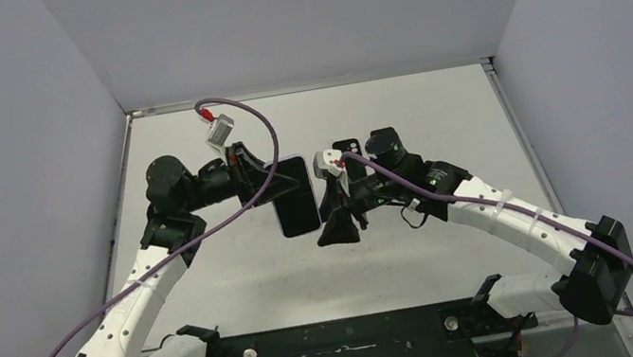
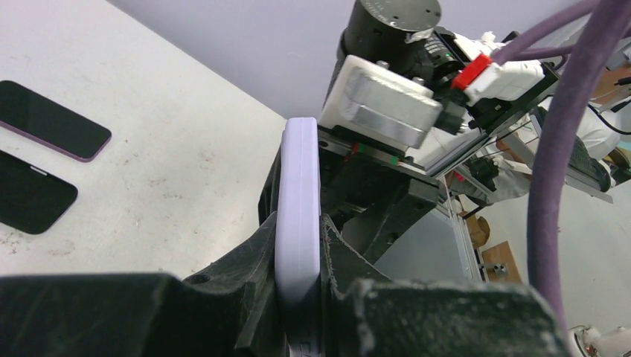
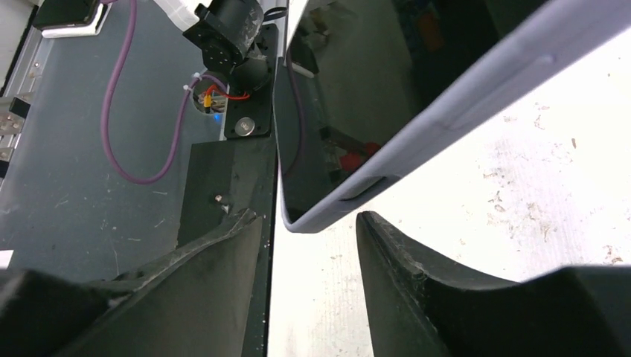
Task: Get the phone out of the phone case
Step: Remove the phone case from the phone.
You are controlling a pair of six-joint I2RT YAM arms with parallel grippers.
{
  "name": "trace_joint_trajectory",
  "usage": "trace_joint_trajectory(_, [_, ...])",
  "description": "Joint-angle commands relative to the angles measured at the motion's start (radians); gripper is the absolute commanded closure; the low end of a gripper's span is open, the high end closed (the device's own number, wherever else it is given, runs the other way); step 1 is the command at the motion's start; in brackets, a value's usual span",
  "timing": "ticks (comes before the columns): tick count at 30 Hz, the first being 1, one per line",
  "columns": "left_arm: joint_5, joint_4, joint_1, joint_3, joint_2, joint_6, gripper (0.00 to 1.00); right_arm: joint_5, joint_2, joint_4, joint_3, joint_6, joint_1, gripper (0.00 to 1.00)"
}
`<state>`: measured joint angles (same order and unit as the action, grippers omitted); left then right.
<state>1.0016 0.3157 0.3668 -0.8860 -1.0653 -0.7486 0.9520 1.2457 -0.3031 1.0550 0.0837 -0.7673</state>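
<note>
The phone (image 1: 294, 196), dark screen up, sits in a lavender phone case (image 2: 298, 186) and is held above the table. My left gripper (image 1: 262, 183) is shut on the case's edge; in the left wrist view its fingers (image 2: 257, 249) clamp the case's thin side from both sides. My right gripper (image 1: 335, 217) stands open just right of the phone. In the right wrist view the case's corner (image 3: 316, 220) hangs at the mouth of the open right gripper (image 3: 306, 223), touching neither finger. The glossy screen (image 3: 350, 97) reflects the room.
Two dark phones (image 2: 52, 128) (image 2: 30, 199) lie flat on the white table (image 2: 171, 171) in the left wrist view. Another dark phone (image 1: 348, 147) lies behind the right wrist. A purple cable (image 1: 237, 110) loops over the left arm. Walls enclose three sides.
</note>
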Motion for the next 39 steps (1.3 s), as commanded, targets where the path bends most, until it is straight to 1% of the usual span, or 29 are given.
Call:
trace_joint_trajectory(1, [0.028,0.108,-0.002,-0.014,0.039,-0.022,1.0,0.044,0.019,0.057,0.046,0.001,-0.004,0.52])
trace_joint_trajectory(4, [0.031,0.098,-0.002,-0.012,0.039,-0.014,1.0,0.055,0.021,0.062,0.053,-0.003,-0.004,0.56])
trace_joint_trajectory(10, [0.02,0.058,-0.002,-0.013,0.041,0.03,1.0,0.069,0.016,0.075,0.058,-0.017,-0.003,0.56])
trace_joint_trajectory(15, [0.017,0.051,-0.002,-0.009,0.037,0.037,1.0,0.067,0.014,0.081,0.056,-0.022,-0.003,0.57])
trace_joint_trajectory(17, [0.018,0.052,-0.002,-0.011,0.039,0.038,1.0,0.067,0.016,0.082,0.056,-0.022,-0.001,0.61])
trace_joint_trajectory(21, [0.025,0.045,-0.001,-0.012,0.046,0.05,1.0,0.065,0.026,0.089,0.058,-0.026,0.002,0.72])
trace_joint_trajectory(23, [0.031,0.042,0.0,-0.011,0.051,0.058,1.0,0.059,0.035,0.087,0.062,-0.03,0.003,0.78])
trace_joint_trajectory(25, [0.039,0.036,0.0,-0.012,0.056,0.062,1.0,0.054,0.045,0.08,0.066,-0.027,0.003,0.87])
trace_joint_trajectory(28, [0.055,0.025,0.0,-0.02,0.056,0.061,1.0,0.037,0.056,0.05,0.077,0.007,0.003,0.99])
trace_joint_trajectory(29, [0.066,0.022,0.0,-0.024,0.053,0.054,1.0,0.025,0.059,0.032,0.08,0.023,0.003,1.0])
trace_joint_trajectory(35, [0.149,0.044,0.001,-0.043,0.014,-0.033,1.0,-0.071,0.076,-0.067,0.115,0.171,-0.003,1.0])
trace_joint_trajectory(39, [0.192,0.102,0.001,-0.038,0.004,-0.106,1.0,-0.154,0.076,-0.079,0.134,0.249,-0.009,1.0])
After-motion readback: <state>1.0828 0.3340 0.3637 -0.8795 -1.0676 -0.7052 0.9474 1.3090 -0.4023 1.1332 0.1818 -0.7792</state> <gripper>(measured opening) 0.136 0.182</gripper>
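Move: The near right corner of the lavender case is just off the right fingertips, only about 1 cm to their left and otherwise level with them; the cased phone's middle is some 5 cm ahead, 5 cm left and 4 cm above that hand. A black phone lies on the table roughly 25 cm ahead, 9 cm right and 24 cm below it. From the left hand, already gripping the cased phone, that corner is about 8 cm back, 5 cm right and 7 cm below. The right hand eases only about 0.5 cm to its left, towards the near right corner of the case, and its half-open fingers close to nearly shut, pinching that corner from both sides, then keep the pinch with a slight roll of about 5 degrees. The left hand keeps its grip on the cased phone and draws about 1 cm back towards the base, its wrist turning by only some 5 degrees. ##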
